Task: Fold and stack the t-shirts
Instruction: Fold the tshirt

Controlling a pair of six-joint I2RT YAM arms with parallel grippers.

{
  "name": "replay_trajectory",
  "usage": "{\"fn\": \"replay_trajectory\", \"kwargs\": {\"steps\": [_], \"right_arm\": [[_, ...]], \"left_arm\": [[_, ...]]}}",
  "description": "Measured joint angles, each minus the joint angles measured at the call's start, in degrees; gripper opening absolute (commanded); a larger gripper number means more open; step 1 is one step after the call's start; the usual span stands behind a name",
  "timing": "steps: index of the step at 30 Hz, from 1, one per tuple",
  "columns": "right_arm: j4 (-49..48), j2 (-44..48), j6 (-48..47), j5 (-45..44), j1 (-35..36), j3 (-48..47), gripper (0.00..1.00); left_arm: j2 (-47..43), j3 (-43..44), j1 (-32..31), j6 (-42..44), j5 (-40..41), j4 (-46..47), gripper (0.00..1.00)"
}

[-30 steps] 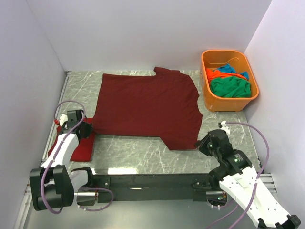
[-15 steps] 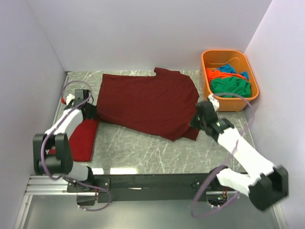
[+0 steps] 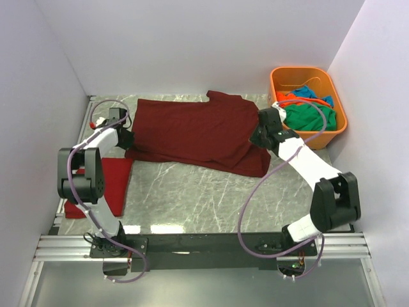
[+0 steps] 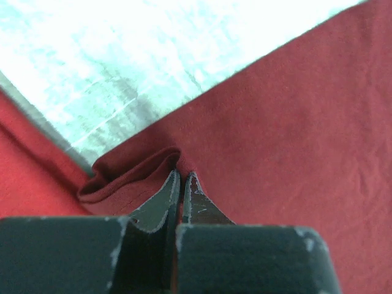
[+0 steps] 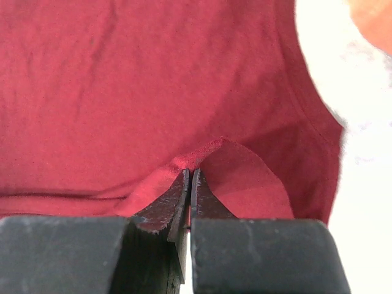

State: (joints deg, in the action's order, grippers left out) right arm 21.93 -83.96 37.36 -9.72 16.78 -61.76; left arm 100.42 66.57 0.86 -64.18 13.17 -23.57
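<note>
The dark maroon t-shirt [image 3: 192, 131] lies across the far half of the table, its near part doubled back over itself. My left gripper [image 3: 126, 138] is at the shirt's left edge, shut on a pinched fold of maroon cloth [image 4: 141, 174]. At the right edge, my right gripper [image 3: 257, 135] is shut on a raised flap of the same cloth [image 5: 245, 174]. A bright red t-shirt [image 3: 108, 182] lies folded near the table's left edge. Green [image 3: 313, 116], orange [image 3: 289, 100] and blue [image 3: 310, 91] t-shirts are heaped in the tub.
A rigid orange plastic tub [image 3: 332, 135] stands at the back right corner, close behind my right arm. White walls close in the left, back and right sides. Bare marbled tabletop [image 3: 204, 198] stretches between the maroon shirt and the arms' rail.
Both grippers have carried the maroon shirt's near corners away from the rail toward the far side, doubling the lower part over the rest. Both have stayed shut on the cloth.
</note>
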Motion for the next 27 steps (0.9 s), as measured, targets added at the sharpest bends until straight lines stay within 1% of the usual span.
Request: {"fn": "replay_trajectory", "kwargs": {"steps": [5, 14, 21, 27], "right_arm": [[-0.9, -3.7, -0.8, 1.2, -0.7, -3.0, 0.0], [-1.8, -5.7, -1.4, 2.6, -3.2, -4.7, 0.0], [-1.9, -10.2, -2.3, 3.4, -3.3, -10.0, 0.0], [-1.7, -12.2, -2.9, 3.3, -3.3, -12.5, 0.0]], "left_arm": [[3.1, 2.3, 0.0, -0.3, 0.0, -0.3, 0.01], [3.3, 4.0, 0.0, -0.6, 0.0, -0.2, 0.01], [3.6, 4.1, 0.0, -0.6, 0.0, -0.2, 0.01], [4.7, 4.5, 0.0, -0.6, 0.0, -0.2, 0.01]]}}
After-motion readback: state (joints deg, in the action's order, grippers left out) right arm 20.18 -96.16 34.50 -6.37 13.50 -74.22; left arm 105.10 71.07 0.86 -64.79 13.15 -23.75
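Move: Both hands already grip the dark-red t-shirt's lifted near side, and its far edge lies some 16 cm ahead and 2 cm to the right of the left hand, 4 cm below. From the right hand that edge is roughly 17 cm straight ahead, 8 cm down, the orange basket 12 cm ahead and 21 cm right, about 2 cm lower. The folded red shirt sits 19 cm behind the left hand and 12 cm to its left, 4 cm lower. Forward over the spread shirt goes the right hand, about 6 cm at a nearly level height with a small sway to its right and back, drawing its pinched part of the near side towards the far edge. The left hand creeps only some 2 cm the same way, mostly early on, still pinching its corner low over the cloth. Both grippers stay shut and keep their attitude. ##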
